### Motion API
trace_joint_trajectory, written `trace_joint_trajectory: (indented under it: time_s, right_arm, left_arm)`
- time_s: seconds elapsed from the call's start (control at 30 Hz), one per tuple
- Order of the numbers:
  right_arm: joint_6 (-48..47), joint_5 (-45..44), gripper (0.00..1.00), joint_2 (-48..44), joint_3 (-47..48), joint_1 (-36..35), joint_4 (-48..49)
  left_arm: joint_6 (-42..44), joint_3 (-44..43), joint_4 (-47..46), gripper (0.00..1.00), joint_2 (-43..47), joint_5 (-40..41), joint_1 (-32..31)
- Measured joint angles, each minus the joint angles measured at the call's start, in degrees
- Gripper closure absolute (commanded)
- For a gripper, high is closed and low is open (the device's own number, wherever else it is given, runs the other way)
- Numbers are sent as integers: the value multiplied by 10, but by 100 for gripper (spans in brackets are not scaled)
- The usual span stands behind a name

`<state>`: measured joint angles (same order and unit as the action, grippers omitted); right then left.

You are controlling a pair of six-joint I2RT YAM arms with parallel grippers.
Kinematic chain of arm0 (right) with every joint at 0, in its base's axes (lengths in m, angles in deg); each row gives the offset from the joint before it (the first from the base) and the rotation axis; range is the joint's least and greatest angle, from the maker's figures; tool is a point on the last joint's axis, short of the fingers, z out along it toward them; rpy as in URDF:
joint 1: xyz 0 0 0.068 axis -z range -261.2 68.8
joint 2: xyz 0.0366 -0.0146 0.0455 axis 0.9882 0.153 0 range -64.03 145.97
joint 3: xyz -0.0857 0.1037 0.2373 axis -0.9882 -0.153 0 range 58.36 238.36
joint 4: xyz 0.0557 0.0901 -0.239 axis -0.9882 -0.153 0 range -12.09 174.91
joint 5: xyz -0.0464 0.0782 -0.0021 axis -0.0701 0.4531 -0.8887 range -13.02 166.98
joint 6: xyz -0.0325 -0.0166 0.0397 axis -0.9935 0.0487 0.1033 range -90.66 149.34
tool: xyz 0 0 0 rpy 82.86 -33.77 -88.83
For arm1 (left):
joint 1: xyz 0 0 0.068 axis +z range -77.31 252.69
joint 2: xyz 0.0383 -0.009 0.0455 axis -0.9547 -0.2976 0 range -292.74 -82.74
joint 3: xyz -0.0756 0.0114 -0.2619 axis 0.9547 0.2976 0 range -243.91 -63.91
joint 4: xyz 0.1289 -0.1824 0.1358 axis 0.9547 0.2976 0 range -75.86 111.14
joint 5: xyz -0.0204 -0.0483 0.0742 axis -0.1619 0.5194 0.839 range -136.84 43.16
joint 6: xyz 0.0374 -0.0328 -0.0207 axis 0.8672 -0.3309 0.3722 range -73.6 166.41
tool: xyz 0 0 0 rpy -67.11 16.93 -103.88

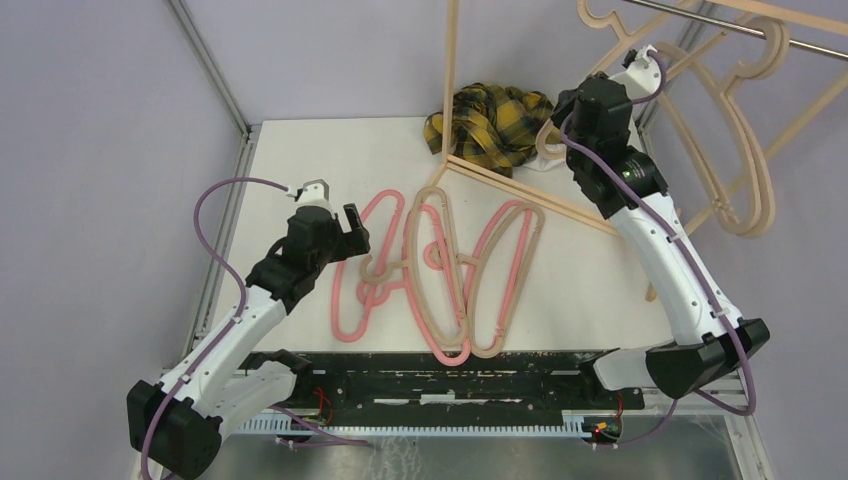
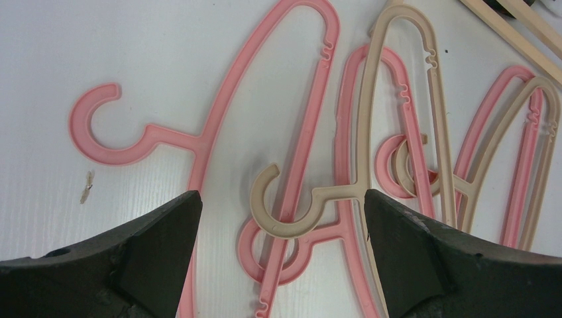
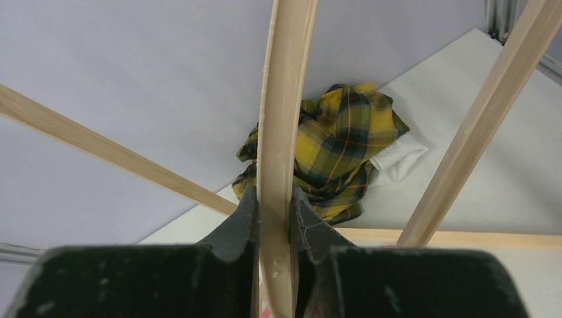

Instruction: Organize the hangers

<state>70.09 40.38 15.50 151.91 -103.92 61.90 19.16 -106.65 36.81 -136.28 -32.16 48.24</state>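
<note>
Several pink and tan hangers point(image 1: 450, 270) lie overlapping on the white table. My left gripper point(image 1: 350, 232) hovers over their left side, open and empty. In the left wrist view its gripper point(image 2: 281, 215) frames a tan hanger's hook point(image 2: 291, 222) lying on a pink hanger's hook point(image 2: 265, 262); another pink hanger point(image 2: 219, 126) lies to the left. My right gripper point(image 1: 558, 128) is raised by the rack and shut on a tan hanger point(image 1: 545, 148). In the right wrist view the gripper point(image 3: 274, 212) clamps that hanger's bar point(image 3: 281, 119). Another tan hanger point(image 1: 735, 150) hangs from the rail.
A light wooden rack point(image 1: 450, 90) with a metal rail point(image 1: 800, 42) stands at the back right; its base bar point(image 1: 540, 195) lies on the table. A yellow-black plaid cloth point(image 1: 490, 125) sits behind it and shows in the right wrist view point(image 3: 331, 152). Metal posts edge the table.
</note>
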Motion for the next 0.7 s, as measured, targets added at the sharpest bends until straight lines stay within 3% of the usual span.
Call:
trace_joint_trajectory:
  time_s: [0.07,0.2,0.33,0.43,0.7]
  right_arm:
    - [2,0,82,-12,-5,4,-9]
    - [8,2,40,-27,-10,8,-23]
    - [10,3,17,-31,-11,14,-34]
    - [1,19,9,-32,-11,15,-46]
    - [-26,79,5,-66,-13,15,-82]
  left_arm:
    - [0,0,0,1,0,0,0]
    - [0,0,0,1,0,0,0]
    - [0,0,0,1,0,0,0]
    - [0,0,0,1,0,0,0]
    - [0,0,0,1,0,0,0]
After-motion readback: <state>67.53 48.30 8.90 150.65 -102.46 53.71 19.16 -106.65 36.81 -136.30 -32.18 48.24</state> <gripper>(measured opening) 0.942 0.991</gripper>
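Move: The right hand holds a beige hanger by a side bar; the spot on the metal rail for its hook is roughly 17 cm above the fingers, about 6 cm to the right and 3 cm farther out. Two hung hangers are some 24 cm to the hand's right, about 4 cm nearer and roughly level in height; the plaid cloth lies 16 cm beyond the hand, 12 cm left and 38 cm below. For the idle left hand, the rail spot is about 16 cm ahead, 44 cm right and 42 cm up. With the hook seemingly already over the rail, the right hand eases back and to the right by about 1.5 cm each way with its fingers still shut on the side bar, then opens them wide and lets go of the hanger. It then draws mainly back, away from the rail, to about 4 cm in all, regaining most of the rightward shift as the wrist turns some 5 to 10 degrees counter-clockwise and tips slightly down. ##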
